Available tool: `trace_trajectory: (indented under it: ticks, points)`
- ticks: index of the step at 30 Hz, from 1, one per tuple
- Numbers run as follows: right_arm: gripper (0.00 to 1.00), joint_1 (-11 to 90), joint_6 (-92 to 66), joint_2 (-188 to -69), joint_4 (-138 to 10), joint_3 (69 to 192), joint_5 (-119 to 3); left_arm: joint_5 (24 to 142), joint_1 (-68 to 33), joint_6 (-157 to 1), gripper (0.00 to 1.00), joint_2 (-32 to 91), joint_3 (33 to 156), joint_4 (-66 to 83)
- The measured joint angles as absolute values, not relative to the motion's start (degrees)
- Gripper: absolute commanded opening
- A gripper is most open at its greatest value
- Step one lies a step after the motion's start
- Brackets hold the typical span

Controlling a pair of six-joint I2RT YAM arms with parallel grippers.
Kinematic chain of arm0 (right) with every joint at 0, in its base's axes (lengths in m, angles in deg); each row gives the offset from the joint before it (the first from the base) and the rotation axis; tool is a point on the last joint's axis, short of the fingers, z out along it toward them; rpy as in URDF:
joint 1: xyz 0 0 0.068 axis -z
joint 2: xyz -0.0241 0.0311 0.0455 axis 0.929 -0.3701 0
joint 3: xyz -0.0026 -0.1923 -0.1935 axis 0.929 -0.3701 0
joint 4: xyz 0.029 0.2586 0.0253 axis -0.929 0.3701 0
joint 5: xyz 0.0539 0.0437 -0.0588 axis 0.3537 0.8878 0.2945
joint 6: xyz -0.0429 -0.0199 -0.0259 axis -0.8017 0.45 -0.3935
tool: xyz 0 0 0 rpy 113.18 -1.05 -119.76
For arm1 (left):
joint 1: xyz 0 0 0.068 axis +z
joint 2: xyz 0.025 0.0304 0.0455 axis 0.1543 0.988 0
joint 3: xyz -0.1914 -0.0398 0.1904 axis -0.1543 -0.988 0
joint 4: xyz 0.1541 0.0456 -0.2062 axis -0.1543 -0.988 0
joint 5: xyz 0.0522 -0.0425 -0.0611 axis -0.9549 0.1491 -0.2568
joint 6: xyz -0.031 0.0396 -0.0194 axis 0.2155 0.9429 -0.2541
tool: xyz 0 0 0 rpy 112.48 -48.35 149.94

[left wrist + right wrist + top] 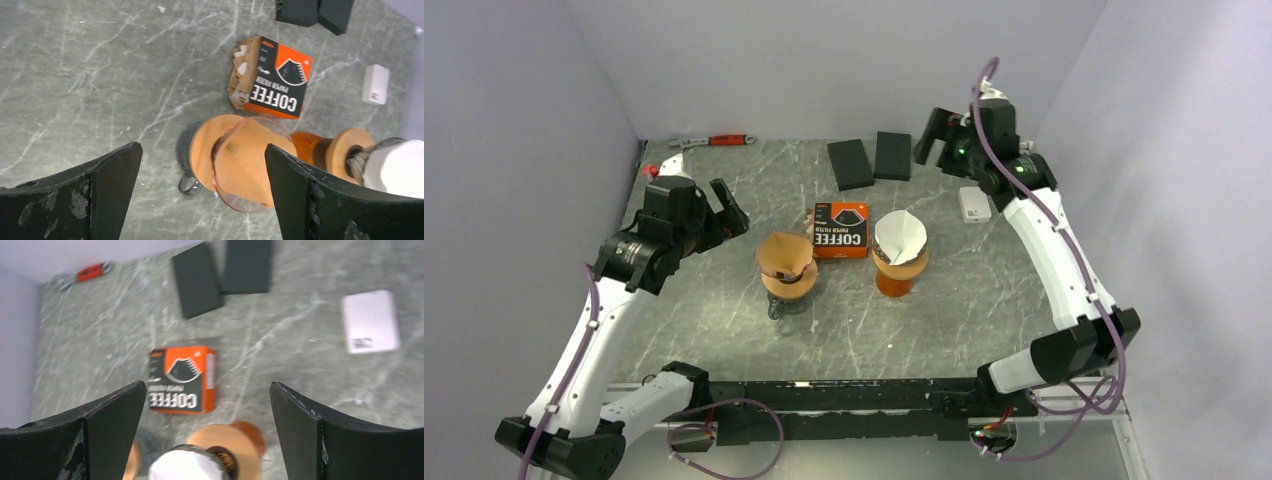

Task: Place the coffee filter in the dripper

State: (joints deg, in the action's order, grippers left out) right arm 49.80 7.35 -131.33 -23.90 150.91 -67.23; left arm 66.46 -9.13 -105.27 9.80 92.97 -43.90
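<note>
A clear dripper (785,262) stands on a glass carafe left of centre, with a brown paper coffee filter (247,162) sitting inside its cone. A second dripper (900,258), with a wooden collar, tops an orange carafe and holds a white filter (901,237). My left gripper (734,207) hovers open to the left of the brown-filter dripper, nothing between its fingers (115,175). My right gripper (932,155) is raised at the back right, open and empty. In the right wrist view the right gripper (208,385) looks down on the white filter (185,467).
An orange and black coffee filter box (841,230) lies between and behind the two drippers, brown filters spilling from its end (242,70). Two black blocks (851,163) (892,155), a white device (974,204) and a red-handled tool (724,140) lie at the back.
</note>
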Motion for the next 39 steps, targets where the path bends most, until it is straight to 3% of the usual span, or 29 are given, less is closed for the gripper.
trace_trajectory:
  ticks: [10, 22, 30, 39]
  points:
    - [1.00, 59.0, 4.2, -119.5, -30.9, 131.4, -81.2, 63.8, -1.4, -95.2, 1.00, 15.4, 89.5, -39.8]
    - [1.00, 59.6, -2.4, -102.7, -57.6, 90.1, -91.5, 61.4, 7.3, -82.9, 1.00, 10.0, 65.6, -20.4]
    - [1.00, 59.6, -4.5, -109.3, -75.0, 82.6, -96.1, 63.2, 7.4, -74.2, 0.99, -0.5, 42.6, 6.3]
    - [1.00, 60.3, -9.9, -123.8, -90.8, 77.1, -97.8, 67.3, 7.4, -69.1, 1.00, 13.7, 33.9, 30.8]
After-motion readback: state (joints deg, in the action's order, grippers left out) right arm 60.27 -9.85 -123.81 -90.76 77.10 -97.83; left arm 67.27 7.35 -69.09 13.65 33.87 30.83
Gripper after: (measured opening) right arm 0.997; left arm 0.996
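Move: The brown filter sitting in its dripper lies about 10 cm to the left hand's right, roughly level with it and some 13 cm lower; the coffee filter box is about 13 cm ahead, 21 cm right and 26 cm down. From the right hand, the brown filter is about 13 cm back, 28 cm left and 18 cm down, the white filter 11 cm back, 5 cm left and 17 cm down, the white block 7 cm ahead, 13 cm right and 31 cm down. Down and outward, both empty hands draw apart with fingers staying wide open. The left sinks some 22 cm and swings left, away from the brown filter, its left side rolling up. The right first sweeps right, then drops about 27 cm beside the white filter's stand, easing back slightly, turning clockwise and rolling its right side up, towards bare table short of the white block. ##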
